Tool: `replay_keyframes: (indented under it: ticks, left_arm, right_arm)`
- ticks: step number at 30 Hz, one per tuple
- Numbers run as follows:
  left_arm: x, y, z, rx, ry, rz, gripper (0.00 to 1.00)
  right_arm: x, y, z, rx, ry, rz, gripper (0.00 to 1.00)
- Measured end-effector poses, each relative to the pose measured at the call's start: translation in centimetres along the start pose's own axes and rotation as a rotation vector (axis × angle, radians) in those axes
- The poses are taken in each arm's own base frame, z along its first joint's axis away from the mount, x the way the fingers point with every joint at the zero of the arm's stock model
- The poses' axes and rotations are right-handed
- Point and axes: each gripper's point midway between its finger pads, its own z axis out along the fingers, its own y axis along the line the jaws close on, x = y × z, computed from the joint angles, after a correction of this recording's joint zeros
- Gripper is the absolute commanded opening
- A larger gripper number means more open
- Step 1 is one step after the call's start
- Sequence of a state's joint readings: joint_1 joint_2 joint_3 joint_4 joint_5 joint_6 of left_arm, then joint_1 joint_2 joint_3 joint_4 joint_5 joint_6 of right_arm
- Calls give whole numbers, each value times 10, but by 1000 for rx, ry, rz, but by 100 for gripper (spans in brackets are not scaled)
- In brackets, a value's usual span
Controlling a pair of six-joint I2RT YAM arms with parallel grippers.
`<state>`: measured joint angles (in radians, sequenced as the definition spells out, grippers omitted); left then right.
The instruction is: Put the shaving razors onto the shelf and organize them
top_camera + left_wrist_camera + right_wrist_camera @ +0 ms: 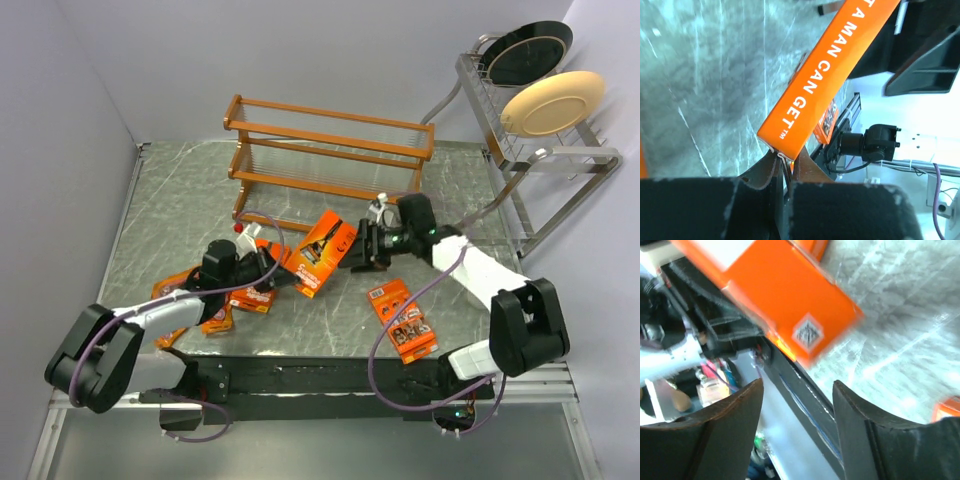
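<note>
One large orange razor pack (325,252) hangs tilted above the table between both arms. My left gripper (283,268) is shut on its lower corner; in the left wrist view the pack's edge (827,75) is pinched between the fingers (762,172) of that gripper (785,157). My right gripper (358,250) stands open just off the pack's other end; in the right wrist view the pack (785,295) sits beyond the gripper (797,390), whose jaws are apart and empty. The orange-brown shelf (330,150) stands at the back, with nothing on it.
Another razor pack (402,320) lies flat at the front right. Several more packs (250,297) lie under and beside the left arm at the front left. A silver plate rack (530,120) with two plates stands at the back right.
</note>
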<state>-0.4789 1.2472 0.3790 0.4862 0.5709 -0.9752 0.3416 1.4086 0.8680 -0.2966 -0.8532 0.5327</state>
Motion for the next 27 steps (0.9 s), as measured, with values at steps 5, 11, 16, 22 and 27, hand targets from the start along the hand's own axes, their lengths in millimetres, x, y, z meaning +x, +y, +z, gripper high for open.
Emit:
replay_keyframes:
  ticks: [5,11,16,22,27]
  left_arm:
    - [-25,4,-15,-4,-70,16,1]
    - [-74,29,-33,-59,-193,-114,1]
    - [-104,6,-26,22,-186,-161,1]
    - [-138,-13,-22,76,-199,-230,1]
    - [-167,-14,-16,82,-203,-334,4]
  right_arm:
    - [-16,26,-33,-19,23,-177,68]
    - [-23,53,-57,-56,-9,-278,68]
    - [-24,62,-65,-61,-43,-304,68]
    - [-25,59,-68,-45,-53,-305,68]
    - [-30,55,-71,-32,-70,-294,68]
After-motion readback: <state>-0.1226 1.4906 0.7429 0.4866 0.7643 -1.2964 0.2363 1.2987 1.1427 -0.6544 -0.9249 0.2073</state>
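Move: The left gripper holds the orange razor box. The left half of the shelf's lower tier, where the box is headed, lies about 21 cm ahead, roughly 1 cm to the left and 2 cm above the hand. The second razor box lies about 5 cm left, 1 cm ahead and 10 cm below. From the open right gripper, that tier place is some 20 cm ahead and 15 cm left, 1 cm lower; the flat orange pack lies 9 cm back, 10 cm right and 13 cm below. Keep the left fingers shut on the razor box's near end and carry it towards the shelf: forward and left first, nearly level, then forward and up, some 14 cm forward in all and 8 cm up. Tilt the fingertips up and swing them forward about 15 degrees on the way. Raise the open right gripper about 9 cm, easing slightly right, away from the box. ##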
